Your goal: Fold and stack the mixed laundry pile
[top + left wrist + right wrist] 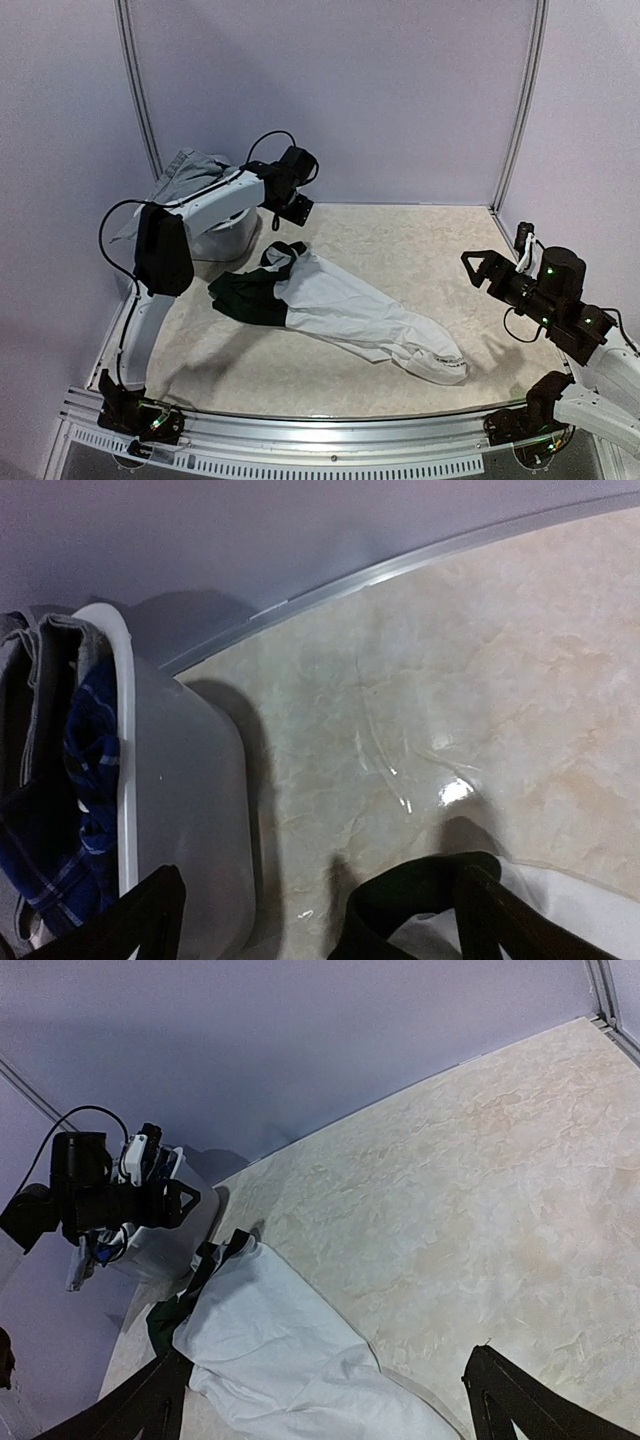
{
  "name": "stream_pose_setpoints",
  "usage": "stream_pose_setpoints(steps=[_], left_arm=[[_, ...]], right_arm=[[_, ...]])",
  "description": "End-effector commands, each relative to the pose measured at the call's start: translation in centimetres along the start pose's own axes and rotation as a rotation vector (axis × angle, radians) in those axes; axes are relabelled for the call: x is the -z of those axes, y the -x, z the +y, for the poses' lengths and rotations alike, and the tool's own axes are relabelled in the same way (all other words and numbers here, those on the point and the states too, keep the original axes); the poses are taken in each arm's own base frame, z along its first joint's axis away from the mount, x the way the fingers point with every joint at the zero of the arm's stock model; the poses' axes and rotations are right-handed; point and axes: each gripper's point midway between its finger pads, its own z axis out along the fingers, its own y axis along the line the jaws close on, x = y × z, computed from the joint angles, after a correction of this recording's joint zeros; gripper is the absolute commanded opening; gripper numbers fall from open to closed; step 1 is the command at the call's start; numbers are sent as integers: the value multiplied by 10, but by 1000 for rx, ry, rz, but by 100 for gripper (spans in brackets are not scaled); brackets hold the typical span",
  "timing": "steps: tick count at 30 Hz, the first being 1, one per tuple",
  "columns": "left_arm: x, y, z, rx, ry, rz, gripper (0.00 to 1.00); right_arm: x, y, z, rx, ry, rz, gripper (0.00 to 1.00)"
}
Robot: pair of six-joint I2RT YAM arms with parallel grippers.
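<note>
A white T-shirt with dark green sleeves (pixel 345 308) lies crumpled and stretched diagonally across the middle of the table. Its dark collar end (pixel 420 892) shows low in the left wrist view, and its white body (pixel 270 1340) fills the lower left of the right wrist view. My left gripper (pixel 285 214) hangs open well above the table near the shirt's far end, beside the basket, with nothing between its fingers (pixel 150 915). More of the laundry pile sits in the basket: blue plaid cloth (pixel 90 770) and a grey garment (pixel 190 172). My right gripper (pixel 478 265) stands open and empty at the right, well away from the shirt.
The white plastic basket (pixel 218 238) stands at the back left against the wall. A metal strip (pixel 400 570) edges the table at the back wall. Bare beige tabletop (pixel 420 250) lies between the shirt and the right arm.
</note>
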Motion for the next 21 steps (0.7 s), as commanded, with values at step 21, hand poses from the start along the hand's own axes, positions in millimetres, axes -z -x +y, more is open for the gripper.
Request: stream_pose_setpoints(steps=[21], left_arm=[[-37,-7,24,33,-23,49,89]], right_arm=[[-2,-1,1,16,8,0,99]])
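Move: The blue plaid shirt in the basket lies about 14 cm to the left hand's left, some 4 cm ahead and near its height. The grey garment heaped there is farther: roughly 26 cm left, 7 cm ahead and 5 cm higher. The dark green hood lies on the table almost straight below, about 14 cm down; the white cloth's middle is 14 cm right and 17 cm back. From the right hand, the plaid shirt is some 50 cm left, 32 cm ahead, 7 cm lower. No contact can be made out as the left hand eases towards the basket's right rim and the plaid shirt inside, about 5 cm left and some 3 cm forward. It first dips a little, rises about 2 cm and settles back near its starting height, its fingers still wide open and its wrist barely turning. ##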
